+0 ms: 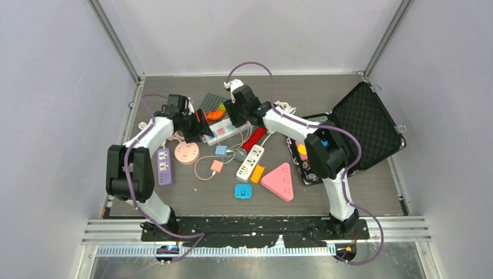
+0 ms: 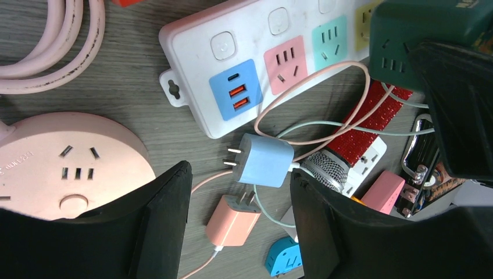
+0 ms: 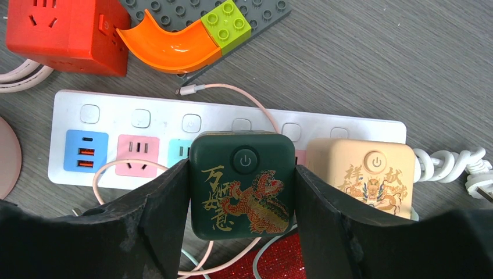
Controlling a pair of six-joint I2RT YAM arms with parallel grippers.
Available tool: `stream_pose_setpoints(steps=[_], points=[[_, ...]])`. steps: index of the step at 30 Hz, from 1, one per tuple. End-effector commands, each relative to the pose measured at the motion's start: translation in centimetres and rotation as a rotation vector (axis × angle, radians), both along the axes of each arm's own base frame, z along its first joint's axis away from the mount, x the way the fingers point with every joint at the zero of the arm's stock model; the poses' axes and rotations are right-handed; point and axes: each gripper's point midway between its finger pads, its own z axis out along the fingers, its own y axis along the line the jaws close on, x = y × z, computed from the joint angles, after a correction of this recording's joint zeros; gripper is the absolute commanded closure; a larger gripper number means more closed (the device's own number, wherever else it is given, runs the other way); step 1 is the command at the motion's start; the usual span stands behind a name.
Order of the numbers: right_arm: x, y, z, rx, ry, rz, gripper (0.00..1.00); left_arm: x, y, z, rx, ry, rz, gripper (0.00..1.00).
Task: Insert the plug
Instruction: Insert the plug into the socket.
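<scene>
The plug (image 3: 243, 183) is a dark green cube with a gold and red dragon print and a power button. My right gripper (image 3: 241, 171) is shut on its two sides. It sits over the white power strip (image 3: 116, 104), just right of the teal socket; its prongs are hidden. The left wrist view shows the same plug (image 2: 418, 40) over the strip's (image 2: 192, 35) far end. My left gripper (image 2: 239, 174) hangs open above the table near the strip's USB end, holding nothing.
A beige dragon plug (image 3: 360, 174) sits in the strip right of the green one. Blue (image 2: 266, 160) and pink (image 2: 234, 220) chargers lie below my left fingers, beside a pink round socket (image 2: 64, 163). A red cube socket (image 3: 67, 32) lies behind the strip; an open black case (image 1: 360, 125) stands right.
</scene>
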Motion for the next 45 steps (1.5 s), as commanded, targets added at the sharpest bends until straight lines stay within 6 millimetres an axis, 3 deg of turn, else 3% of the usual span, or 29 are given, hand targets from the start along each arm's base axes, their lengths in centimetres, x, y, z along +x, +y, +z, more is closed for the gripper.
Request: stream_pose_setpoints(steps=[1, 6, 18, 28, 45], points=[[1.2, 0.1, 7.3, 0.125, -0.123, -0.050, 0.95, 2.0, 0.4, 0.3, 0.006, -0.047, 0.038, 0.38], [1.3, -0.4, 7.1, 0.129, -0.117, -0.056, 0.95, 2.6, 0.7, -0.5, 0.023, -0.052, 0.061, 0.39], [0.3, 0.1, 3.1, 0.099, -0.029, 0.011, 0.95, 3.6, 1.5, -1.6, 0.064, -0.068, 0.089, 0.40], [0.5, 0.2, 1.4, 0.072, 0.003, 0.004, 0.95, 3.8, 1.7, -2.2, 0.082, -0.051, 0.096, 0.40], [-2.2, -1.6, -5.2, -0.129, 0.129, 0.050, 0.95, 4.1, 2.1, -2.9, 0.105, -0.032, 0.112, 0.41]])
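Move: The power strip's blue USB end, which the open left hand makes for, lies about 3 cm ahead, 3 cm right and 5 cm below it. From that hand the red cube is some 9 cm straight ahead, the round pink socket 7 cm left and 2 cm back, and the blue charger 6 cm right and 2 cm back. The right hand holds the green plug, with the yellow socket about 4 cm below and 2 cm ahead; the tan plug sits 3 cm ahead and 6 cm right. The left hand, fingers staying open, sinks about 4 cm while also reaching some 2.5 cm forward and nearly 2 cm left, mostly forward first and then straight down, turning a few degrees counter-clockwise, until its right finger comes close to the strip's USB end; contact can't be made out. The right hand keeps its grip on the green plug at the yellow socket, shifting barely 1 cm forward and right, then back, and ending a touch lower. ##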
